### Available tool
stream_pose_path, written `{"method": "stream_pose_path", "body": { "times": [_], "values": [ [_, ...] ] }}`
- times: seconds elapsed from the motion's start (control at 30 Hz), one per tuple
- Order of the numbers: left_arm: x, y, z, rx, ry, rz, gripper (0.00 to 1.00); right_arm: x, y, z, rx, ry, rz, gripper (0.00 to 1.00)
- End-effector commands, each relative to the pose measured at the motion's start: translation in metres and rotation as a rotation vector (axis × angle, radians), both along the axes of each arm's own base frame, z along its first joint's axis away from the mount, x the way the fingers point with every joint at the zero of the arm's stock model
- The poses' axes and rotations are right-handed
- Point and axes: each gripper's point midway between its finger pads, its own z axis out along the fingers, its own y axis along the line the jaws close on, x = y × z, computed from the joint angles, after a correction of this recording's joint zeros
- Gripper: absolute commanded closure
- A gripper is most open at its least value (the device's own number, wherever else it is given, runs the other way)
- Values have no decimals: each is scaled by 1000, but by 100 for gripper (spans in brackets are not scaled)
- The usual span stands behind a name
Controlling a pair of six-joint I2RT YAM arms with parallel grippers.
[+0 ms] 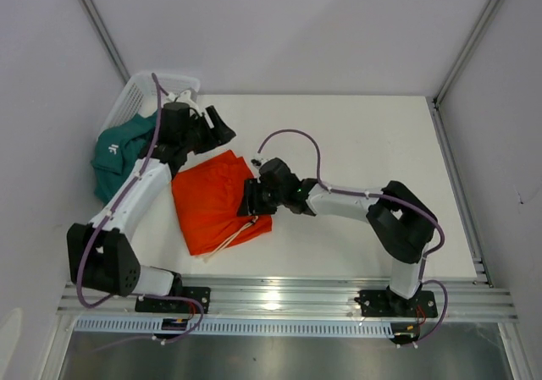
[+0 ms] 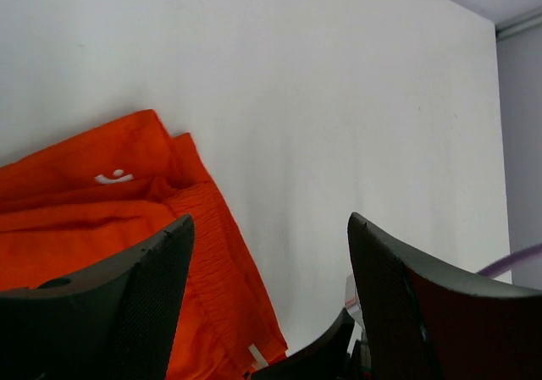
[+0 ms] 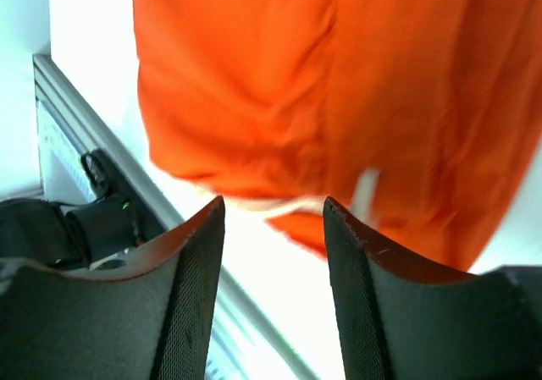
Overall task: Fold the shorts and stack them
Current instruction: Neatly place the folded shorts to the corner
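The orange shorts (image 1: 216, 201) lie folded on the white table, left of centre, with a white drawstring (image 1: 230, 240) trailing off their near edge. The teal shorts (image 1: 117, 150) hang over the basket's rim at the far left. My left gripper (image 1: 217, 129) is open just beyond the orange pair's far corner. In the left wrist view the orange shorts (image 2: 93, 219) lie below and left of the open left gripper (image 2: 271, 223), which holds nothing. My right gripper (image 1: 251, 197) is open at the orange pair's right edge. The right wrist view shows orange fabric (image 3: 322, 84) and the drawstring (image 3: 284, 204) beyond the empty right gripper (image 3: 273, 206).
A white mesh basket (image 1: 142, 92) stands at the far left corner, under the teal pair. An aluminium rail (image 1: 279, 294) runs along the table's near edge, by the arm bases. Grey walls close in on the left, far and right sides.
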Motion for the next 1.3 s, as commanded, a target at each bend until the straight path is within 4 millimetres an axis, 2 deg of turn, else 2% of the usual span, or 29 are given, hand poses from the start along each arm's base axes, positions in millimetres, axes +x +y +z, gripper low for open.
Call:
{"method": "stream_pose_path", "body": {
  "times": [0.0, 0.03, 0.07, 0.1, 0.13, 0.17, 0.2, 0.23, 0.37, 0.53, 0.57, 0.67, 0.7, 0.77, 1.0, 1.07, 1.27],
  "values": [
    [-20, 38, 5, 62, 42, 169, 25, -21, -1, 13, -34, 39, -130, 47],
    [-28, 41, 6, 60, 38, 175, 25, -18, -2, 15, -34, 37, -243, 46],
    [-30, 43, 10, 59, 29, 178, 25, -38, 3, 13, -45, 20, -264, 36],
    [-33, 44, 11, 58, 28, 178, 25, -44, 4, 27, -19, 0, -305, 24],
    [-36, 44, 15, 56, 18, 178, 25, -38, -2, 30, -21, -15, -437, 7],
    [-39, 44, 15, 56, 23, 177, 25, -42, -1, 34, -14, -22, -482, 1],
    [-42, 44, 15, 55, 27, 174, 25, -53, -1, 28, -47, -7, -507, 1],
    [-45, 46, 17, 56, 30, 177, 25, -51, 0, 30, -28, 23, -570, 0],
    [-61, 47, 28, 46, 17, 173, 25, -52, 8, 23, 34, 100, -624, 1],
    [-84, 59, 42, 48, 0, 224, 26, -54, 25, 18, 108, 188, -683, 1],
    [-89, 60, 34, 57, 22, 224, 26, -54, 27, 18, 129, 201, -696, 1],
    [-97, 63, 29, 77, 37, 223, 26, -50, 32, 13, 162, 219, -735, 0],
    [-102, 64, 25, 92, 52, 213, 27, -49, 37, 18, 180, 231, -741, 1],
    [-107, 67, 24, 106, 60, 214, 27, -51, 39, 8, 150, 252, -756, 0],
    [-123, 92, 25, 228, 46, 264, 26, -52, 41, -18, 145, 322, -844, 0],
    [-125, 103, 20, 274, 57, 303, 27, -48, 43, -26, 140, 341, -858, 0],
    [-135, 124, 9, 389, 81, 343, 27, -41, 49, -34, 160, 354, -894, 1]
  ]
}}
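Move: The drawstring along the near edge of the folded shorts lies about 7 cm back and 7 cm to the left of my right hand, some 6 cm lower; the shorts' middle is about 4 cm ahead and 9 cm to the left of that hand. From my left hand, the shorts' middle is some 11 cm back, 1 cm to the left and about 18 cm below. The teal clothes are roughly 28 cm left of my left hand and 3 cm ahead, 13 cm lower. I sweep my right hand back about 8 cm while spreading its half-open fingers wide, then ease slightly forward and left, sinking 5 cm and turning clockwise some 45 degrees in all, so the open fingers come down close over the drawstring. My empty left hand stays open and high and draws back 12 cm and left 10 cm over the shorts, turning a little counter-clockwise. ##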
